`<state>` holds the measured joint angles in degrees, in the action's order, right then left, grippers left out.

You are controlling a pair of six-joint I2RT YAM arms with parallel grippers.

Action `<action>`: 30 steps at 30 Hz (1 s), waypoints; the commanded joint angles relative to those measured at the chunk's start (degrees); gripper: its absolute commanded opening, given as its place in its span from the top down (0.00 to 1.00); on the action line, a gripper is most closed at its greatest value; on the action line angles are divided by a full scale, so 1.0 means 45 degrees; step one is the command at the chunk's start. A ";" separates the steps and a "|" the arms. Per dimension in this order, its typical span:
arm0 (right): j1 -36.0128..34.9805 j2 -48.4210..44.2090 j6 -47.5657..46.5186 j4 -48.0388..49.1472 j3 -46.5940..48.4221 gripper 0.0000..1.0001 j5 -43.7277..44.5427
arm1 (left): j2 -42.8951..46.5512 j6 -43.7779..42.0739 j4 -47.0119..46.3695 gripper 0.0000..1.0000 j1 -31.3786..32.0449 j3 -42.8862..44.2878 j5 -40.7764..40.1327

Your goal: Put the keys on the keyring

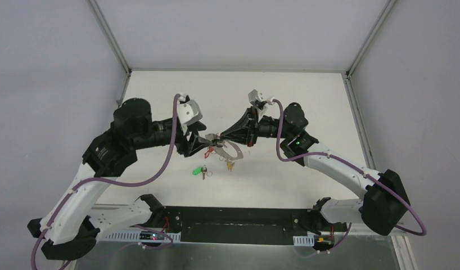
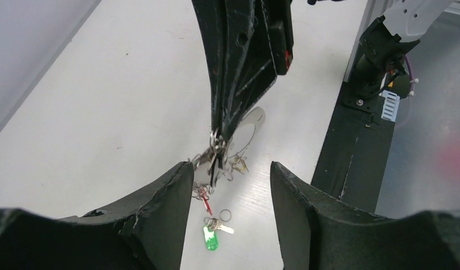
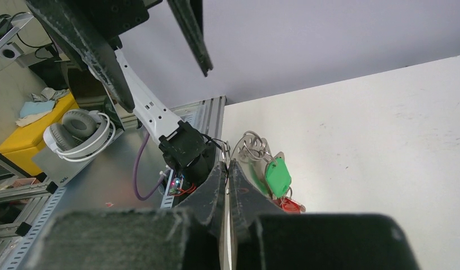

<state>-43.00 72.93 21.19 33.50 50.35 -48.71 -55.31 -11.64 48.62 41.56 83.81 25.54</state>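
My right gripper (image 1: 217, 136) (image 3: 226, 169) holds the keyring (image 1: 234, 151) (image 2: 251, 128), a thin grey metal loop, above the table. Its jaws are shut on the wire. A bunch of small keys hangs from the loop, among them a green-capped one (image 3: 277, 175) and a red-capped one (image 3: 291, 206). A loose key with a green cap (image 1: 198, 170) (image 2: 210, 239) lies flat on the table below, beside a small split ring (image 2: 225, 214). My left gripper (image 1: 204, 142) (image 2: 230, 188) stands open just left of the hanging bunch, with nothing between its fingers.
The white table (image 1: 306, 107) has grey walls on three sides and a metal frame. A black base plate (image 1: 239, 216) runs along the near edge between the two arm mounts. Brass-coloured keys (image 1: 229, 165) dangle lowest from the bunch.
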 commanded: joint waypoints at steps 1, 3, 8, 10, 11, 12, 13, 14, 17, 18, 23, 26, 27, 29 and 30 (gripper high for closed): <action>-0.0053 -0.0708 0.0168 0.0818 -0.0022 1.00 0.0198 | 0.1960 0.1180 -0.4128 0.46 0.0007 -0.3067 0.0190; -0.0053 -0.0775 0.0187 0.0818 -0.0088 1.00 0.0199 | 0.2804 0.1630 -0.5434 0.47 0.0003 -0.4356 0.0312; -0.0053 -0.0933 0.0197 0.0818 -0.0201 1.00 0.0104 | 0.4320 0.2268 -0.7888 0.57 0.0010 -0.6716 0.0275; -0.0053 -0.0956 0.0195 0.0818 -0.0227 1.00 0.0068 | 0.4519 0.2274 -0.8322 0.62 0.0016 -0.7213 0.0254; -0.0051 -0.0967 0.0203 0.0818 -0.0226 1.00 0.0048 | 0.4576 0.2284 -0.8575 0.62 0.0004 -0.7411 0.0276; -0.0053 -0.0971 0.0185 0.0818 -0.0245 1.00 0.0029 | 0.4608 0.2317 -0.8819 0.62 0.0005 -0.7604 0.0271; -0.0053 -0.0981 0.0175 0.0818 -0.0238 1.00 0.0009 | 0.4614 0.2350 -0.8989 0.62 0.0013 -0.7747 0.0154; -0.0053 -0.0990 0.0184 0.0818 -0.0239 1.00 -0.0013 | 0.4605 0.2352 -0.9079 0.63 0.0021 -0.7853 0.0021; -0.0053 -0.1027 0.0143 0.0801 -0.0251 1.00 -0.0035 | 0.4620 0.2350 -0.9267 0.63 0.0013 -0.8105 -0.0334; -0.0053 -0.1056 0.0136 0.0799 -0.0265 1.00 -0.0035 | 0.4616 0.2403 -0.9455 0.63 0.0014 -0.8210 -0.0342; -0.0053 -0.1050 0.0120 0.0779 -0.0268 1.00 -0.0045 | 0.4366 0.2557 -0.9730 0.69 0.0013 -0.8351 -0.0191; -0.0053 -0.1067 0.0106 0.0779 -0.0270 1.00 -0.0055 | 0.4211 0.2550 -0.9777 0.71 0.0010 -0.8375 -0.0202; -0.0053 -0.1054 0.0112 0.0779 -0.0270 1.00 -0.0055 | 0.4179 0.2548 -0.9802 0.71 0.0008 -0.8388 -0.0233; -0.0052 -0.1053 0.0096 0.0779 -0.0275 1.00 -0.0067 | 0.4069 0.2564 -0.9887 0.72 0.0013 -0.8407 -0.0236; -0.0053 -0.1055 0.0106 0.0779 -0.0288 1.00 -0.0056 | 0.4010 0.2549 -0.9931 0.72 0.0006 -0.8392 -0.0228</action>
<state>-43.00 70.76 21.39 33.17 48.86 -48.69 -36.53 -0.75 7.70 41.58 46.19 24.99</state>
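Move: The black-fob key and its small ring, held in my right fingertips, are about 2 cm ahead of my left hand, 3 cm to its right and 5 cm below. From my left hand, the big grey keyring plate hangs some 6 cm right, 1 cm ahead and 10 cm down; the green-fob key lies on the table level with it, 5 cm left and about 37 below. From my right hand, the black-fob key is right at the pads, about 1 cm lower. I sink my half-open left hand about 4 cm, first easing back about 1 cm, then creeping forward and right to bring its fingertips around the small ring of the black-fob key. On the way I swing the downward-slanting fingers up some 20 degrees to level and narrow them to about half their gap, not shut. My right hand keeps its pinch, nearly still. ##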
